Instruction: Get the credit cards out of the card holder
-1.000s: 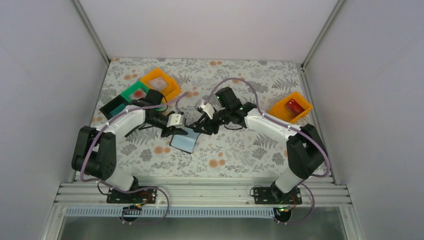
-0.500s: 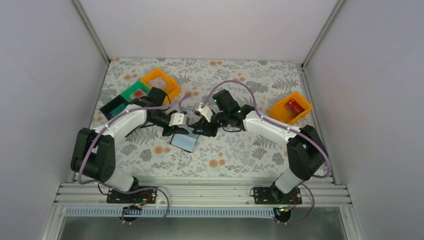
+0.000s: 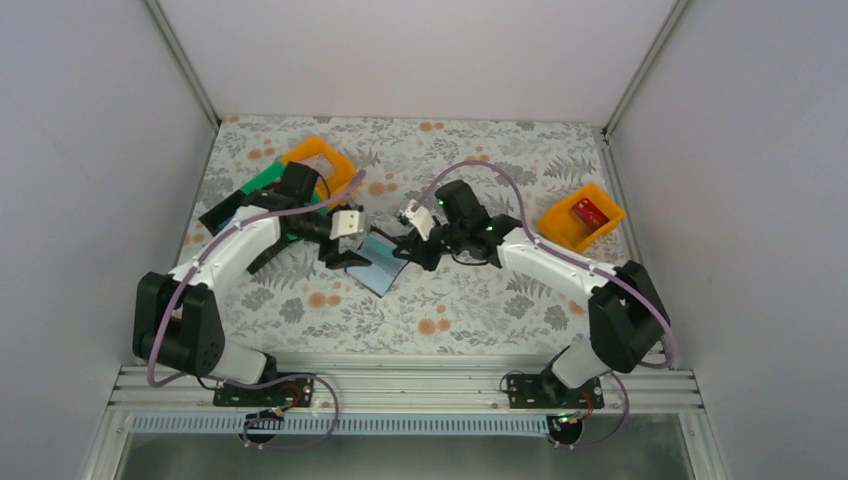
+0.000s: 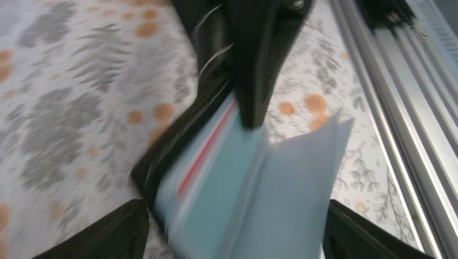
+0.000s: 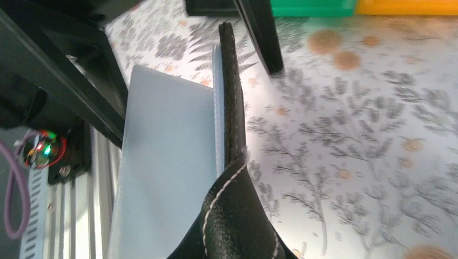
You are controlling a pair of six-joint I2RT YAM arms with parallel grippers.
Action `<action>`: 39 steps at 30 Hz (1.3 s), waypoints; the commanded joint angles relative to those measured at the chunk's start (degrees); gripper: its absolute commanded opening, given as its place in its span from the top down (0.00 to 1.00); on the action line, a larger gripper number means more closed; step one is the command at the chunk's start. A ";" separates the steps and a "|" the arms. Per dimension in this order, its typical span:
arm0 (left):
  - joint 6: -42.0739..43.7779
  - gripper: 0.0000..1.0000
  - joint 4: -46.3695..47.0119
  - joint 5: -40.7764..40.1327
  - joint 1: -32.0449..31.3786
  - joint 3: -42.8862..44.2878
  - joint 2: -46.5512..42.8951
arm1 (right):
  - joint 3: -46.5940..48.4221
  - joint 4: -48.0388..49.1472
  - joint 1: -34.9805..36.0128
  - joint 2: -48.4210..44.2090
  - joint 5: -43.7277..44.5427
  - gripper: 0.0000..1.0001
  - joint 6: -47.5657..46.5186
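Note:
The black card holder (image 3: 381, 263) is open between both grippers, held up off the table. In the left wrist view its bluish pockets (image 4: 232, 183) show blurred, and the red edge of one of the credit cards (image 4: 208, 148) sits in a pocket. My left gripper (image 4: 232, 218) is open, one finger on each side of the holder. My right gripper (image 3: 414, 250) is shut on the holder's far edge, and one of its black fingers (image 4: 256, 70) presses down on it. The holder's stitched black flap (image 5: 237, 216) fills the near part of the right wrist view.
A red card (image 3: 588, 211) lies in the orange tray (image 3: 562, 232) at the right. Behind the left arm stand an orange tray (image 3: 335, 160), a green tray (image 3: 258, 183) and a black tray (image 3: 222, 215). The aluminium rail (image 3: 400, 385) runs along the near edge.
My left gripper opened and its arm rose a little. My right gripper closed on the holder's edge. The holder shifted a little.

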 commanded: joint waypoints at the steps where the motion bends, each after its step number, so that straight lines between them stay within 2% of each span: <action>1: -5.43 0.15 2.53 1.31 6.01 2.77 -3.20 | -0.40 5.06 -2.89 -5.67 7.96 0.96 10.31; 2: -9.06 0.09 3.81 0.53 7.09 3.20 -3.72 | -0.04 5.14 -3.15 -6.39 12.67 0.96 12.80; 5: -19.78 0.06 7.66 -3.40 8.38 5.75 -4.73 | 0.76 5.38 -3.11 -8.38 21.60 0.96 19.86; 9: -29.94 0.07 7.78 -6.84 8.35 11.24 -4.48 | 0.01 8.80 -1.98 -10.14 25.48 0.96 24.76; 16: -31.84 0.13 2.90 -3.65 8.40 14.92 -5.66 | -2.64 18.62 -2.45 -13.88 13.93 0.96 30.86; 22: -29.38 0.24 -8.46 2.37 8.19 24.38 -6.12 | -4.55 27.27 -4.09 -18.77 12.88 0.96 41.23; 26: -32.75 0.28 -9.68 8.11 6.88 29.01 -7.40 | -5.18 34.28 -3.67 -18.80 9.77 0.96 44.55; 27: -34.08 0.26 -9.18 7.00 6.97 29.59 -7.74 | -5.15 35.39 -3.56 -18.76 8.47 0.96 44.56; 31: -40.26 0.01 -5.26 -2.08 8.67 27.95 -9.97 | -6.38 38.98 -3.53 -21.46 6.09 0.96 44.67; 34: -45.30 0.00 -0.67 -4.38 9.10 25.25 -11.93 | -7.56 42.02 -3.55 -23.63 5.20 0.96 44.61; 39: -48.66 0.00 -0.60 6.61 9.10 26.83 -10.20 | -7.97 45.98 -3.37 -24.57 2.16 0.96 43.92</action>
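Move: The card holder, already gripped by the right hand, has its middle about 6 cm to that hand's left, 2 cm back and 4 cm below. From the left hand, whose fingers are already well open around the free end, it lies about 3 cm to the right, 2 cm back and 4 cm below. The orange tray is some 34 cm ahead of the left hand and 13 cm left, the green tray 28 cm ahead and 21 cm left, both about 15 cm below. The right hand keeps its pinch on the card holder and carries it forward and up, then almost straight up with a slight draw back, ending some 22 cm higher and 4 cm to the right while rolling its left side up about 45 degrees and swinging partly back from an early clockwise turn. The left hand climbs alongside by about as much, first swinging forward and left, then easing back, and turns about 30 degrees counter-clockwise as its fingers spread fully beside the holder's free end, clear of a grip. ##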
